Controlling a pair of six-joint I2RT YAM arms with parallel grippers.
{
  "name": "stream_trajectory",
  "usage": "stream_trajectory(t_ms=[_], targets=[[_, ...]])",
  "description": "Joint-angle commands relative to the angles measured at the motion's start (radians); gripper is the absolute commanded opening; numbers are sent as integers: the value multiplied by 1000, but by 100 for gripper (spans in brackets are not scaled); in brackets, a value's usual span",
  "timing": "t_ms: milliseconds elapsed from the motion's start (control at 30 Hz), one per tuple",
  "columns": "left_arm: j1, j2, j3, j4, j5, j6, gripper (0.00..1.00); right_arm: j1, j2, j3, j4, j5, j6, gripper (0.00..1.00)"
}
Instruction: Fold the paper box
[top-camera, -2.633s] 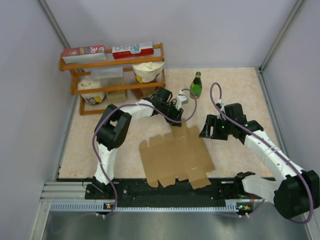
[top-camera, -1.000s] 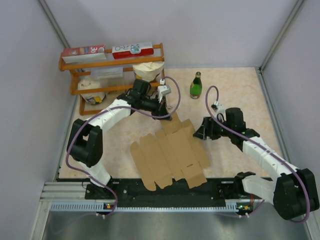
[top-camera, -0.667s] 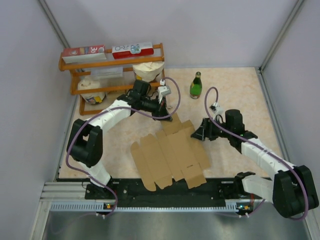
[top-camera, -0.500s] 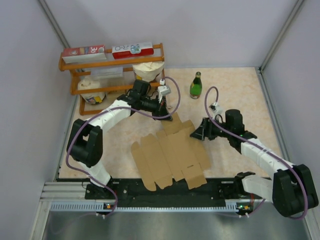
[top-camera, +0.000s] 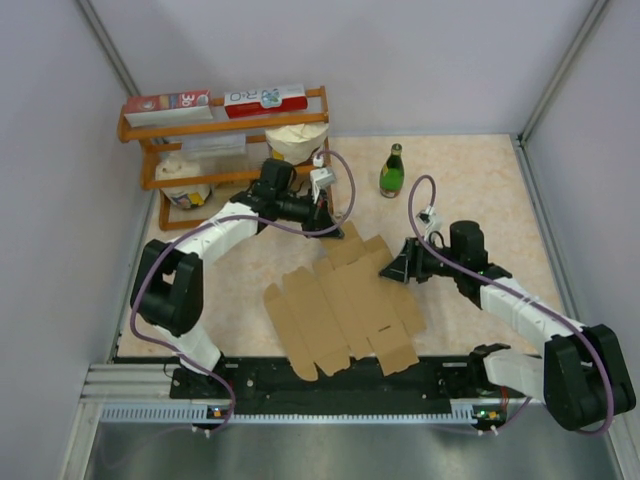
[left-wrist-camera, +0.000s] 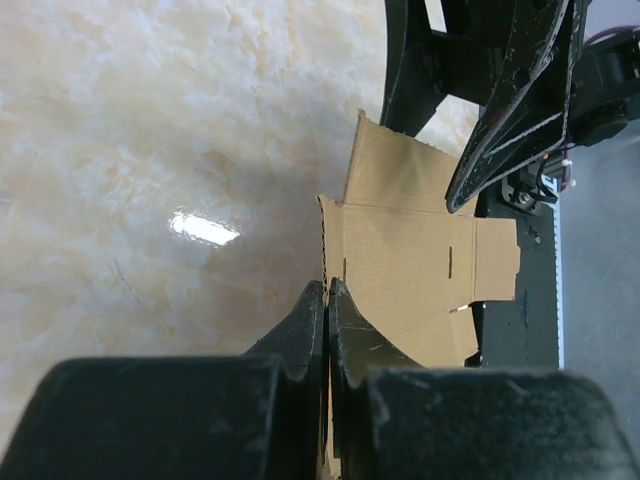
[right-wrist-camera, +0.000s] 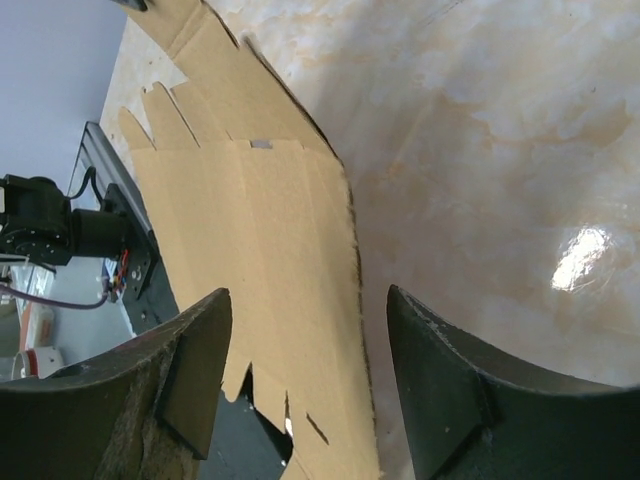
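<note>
The paper box is a flat brown die-cut sheet in front of the arms, its far side held up off the table. My left gripper is at its far flap and shut on that flap's edge; in the left wrist view the jaws pinch the thin cardboard. My right gripper is at the sheet's right edge, low over the table. In the right wrist view it stands open, with the edge of the sheet lying between its fingers, touching neither.
A wooden shelf with cartons, bags and jars stands at the back left, close behind my left arm. A green bottle stands at the back centre. A black rail runs along the near table edge. Walls close in on three sides.
My right gripper has crept left until its fingers straddle the sheet's right edge, and its jaws have narrowed a little. My left gripper has shut on the sheet's far flap and lifted it off the table.
</note>
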Motion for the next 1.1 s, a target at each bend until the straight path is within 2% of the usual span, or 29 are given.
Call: stream_trajectory(t_ms=[0,133,733,1067], targets=[[31,-64,-36,151,36,-83,0,-6,-21,-3,18,-16,-6,62],[45,-74,-56,197,42,-114,0,-6,-30,-14,14,-10,-9,59],[46,-56,-68,185,34,-106,0,-6,-81,-8,-25,65,-25,35],[48,-50,-65,190,33,-111,0,-6,-61,-3,-58,91,-42,25]])
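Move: The box's right edge lies almost at my open right fingers, about 1 cm forward and 1 cm below their midpoint. From that hand, the far flap that my left hand already pinches is some 8 cm ahead, 11 cm left and 4 cm up; the near flap hangs 16 cm back, 2 cm right and 10 cm lower. The green bottle stands 21 cm ahead, 1 cm right. From my left hand, the edge is about 9 cm back, 12 cm right and 6 cm down. I close my right fingers around the box's right edge, from a bit over half open to about a quarter, one finger on either face. That hand stays nearly in place, dipping slightly, then easing about 1 cm to the right. Meanwhile my left hand keeps its pinch on the far flap and carries it about 1 cm forward and 1 cm left early on, then holds. ##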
